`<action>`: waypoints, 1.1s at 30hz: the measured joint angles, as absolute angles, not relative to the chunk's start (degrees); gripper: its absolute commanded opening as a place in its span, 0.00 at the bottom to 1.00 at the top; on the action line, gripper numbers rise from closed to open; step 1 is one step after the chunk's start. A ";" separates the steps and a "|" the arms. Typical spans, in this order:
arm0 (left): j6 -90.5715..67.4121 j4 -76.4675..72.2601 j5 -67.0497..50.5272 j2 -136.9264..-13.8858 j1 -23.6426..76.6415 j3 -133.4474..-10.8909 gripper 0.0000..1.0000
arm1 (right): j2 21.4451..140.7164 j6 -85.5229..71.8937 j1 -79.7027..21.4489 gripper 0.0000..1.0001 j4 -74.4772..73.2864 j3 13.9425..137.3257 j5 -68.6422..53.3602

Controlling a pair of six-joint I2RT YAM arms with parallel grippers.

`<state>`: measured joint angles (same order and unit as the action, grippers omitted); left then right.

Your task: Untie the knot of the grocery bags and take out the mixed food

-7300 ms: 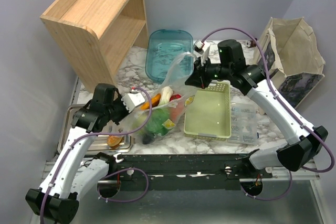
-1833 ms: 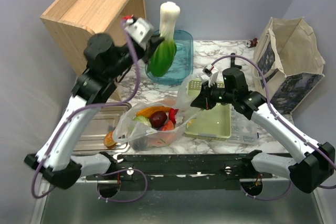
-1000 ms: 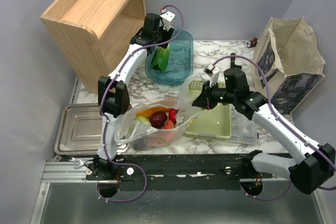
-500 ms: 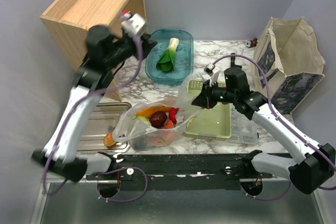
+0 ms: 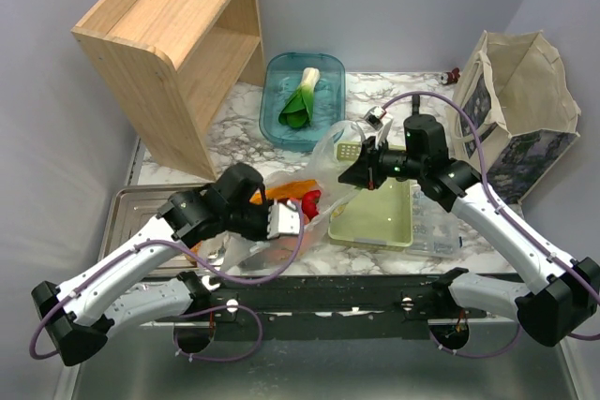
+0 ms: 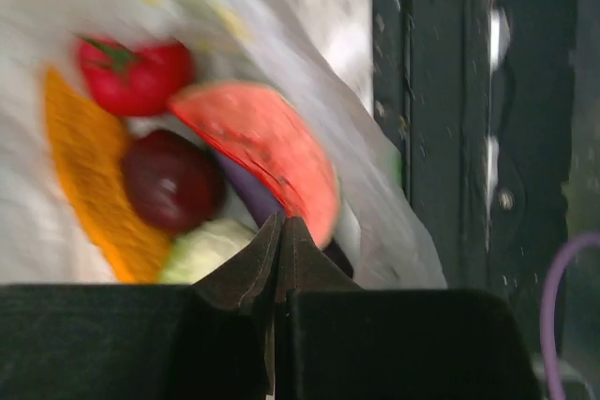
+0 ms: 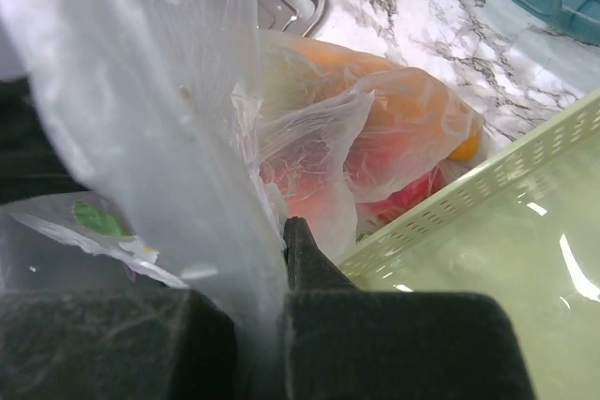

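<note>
The grocery bag (image 5: 330,152) lies open on the marble left of the green basket, and its top edge is pulled up. My right gripper (image 5: 354,173) is shut on that edge; the film (image 7: 187,138) runs down between its fingers (image 7: 305,259). My left gripper (image 5: 298,217) hovers over the bag's mouth, shut with nothing in it (image 6: 281,224). Below it lie a tomato (image 6: 131,77), a watermelon wedge (image 6: 267,142), a dark red apple (image 6: 169,180), a cabbage (image 6: 206,250), an eggplant (image 6: 246,201) and a carrot. The leafy vegetable (image 5: 300,105) lies in the teal tub.
The green basket (image 5: 380,217) stands right of the bag, on a transparent lid. A teal tub (image 5: 323,67) sits at the back, a wooden shelf (image 5: 159,35) at the back left, a metal tray (image 5: 141,213) at the left and a canvas bag (image 5: 525,100) at the right.
My left arm has swung from the teal tub, where the leafy vegetable stays, down to the bag's mouth, and its jaws have closed. The right gripper has lowered the bag's edge slightly.
</note>
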<state>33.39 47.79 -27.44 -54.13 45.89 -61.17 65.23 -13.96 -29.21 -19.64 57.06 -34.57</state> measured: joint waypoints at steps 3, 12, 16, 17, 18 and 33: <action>37.15 55.66 -24.53 -51.59 50.33 -51.59 0.01 | 65.23 -13.89 -29.21 0.01 -19.64 57.06 -35.51; 40.97 60.27 -16.45 -46.92 59.72 -41.69 0.33 | 64.93 -11.66 -29.23 0.01 -20.03 56.88 -38.28; 37.71 57.52 -13.72 -47.94 56.84 -44.58 0.34 | 64.47 -10.41 -29.21 0.01 -20.16 55.86 -38.57; 36.95 56.71 -13.76 -48.16 55.83 -45.52 0.37 | 64.38 -10.13 -29.21 0.01 -20.32 55.53 -38.68; 35.99 55.27 -13.76 -48.60 53.74 -47.22 0.39 | 64.36 -9.85 -29.21 0.01 -20.45 55.24 -38.70; 38.44 42.46 -6.59 -60.40 49.82 -45.56 0.82 | 64.07 -7.42 -29.30 0.01 -21.71 52.53 -38.89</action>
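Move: The pale green cabbage lies in the open bag about 4 cm ahead of the left fingertips, about 1 cm to their left and some 15 cm below. From that hand, the dark plum is about 7 cm ahead and 5 cm right, the tomato 10 cm ahead and 12 cm right, and the watermelon slice 1 cm ahead and 7 cm right, all about as low. From the right hand, which holds the bag's rim, the cabbage is roughly 22 cm left, 13 cm back and 15 cm down. Down, back and a little left, the left hand dives about 13 cm, its fingers beginning to open near the bottom. It then lifts some 6 cm while swinging about 10 cm forward and slightly right, and sinks again over the cabbage, opening wide around it, fingers now some 25 degrees steeper. The right hand keeps its pinch on the bag rim, easing down and slightly back. ##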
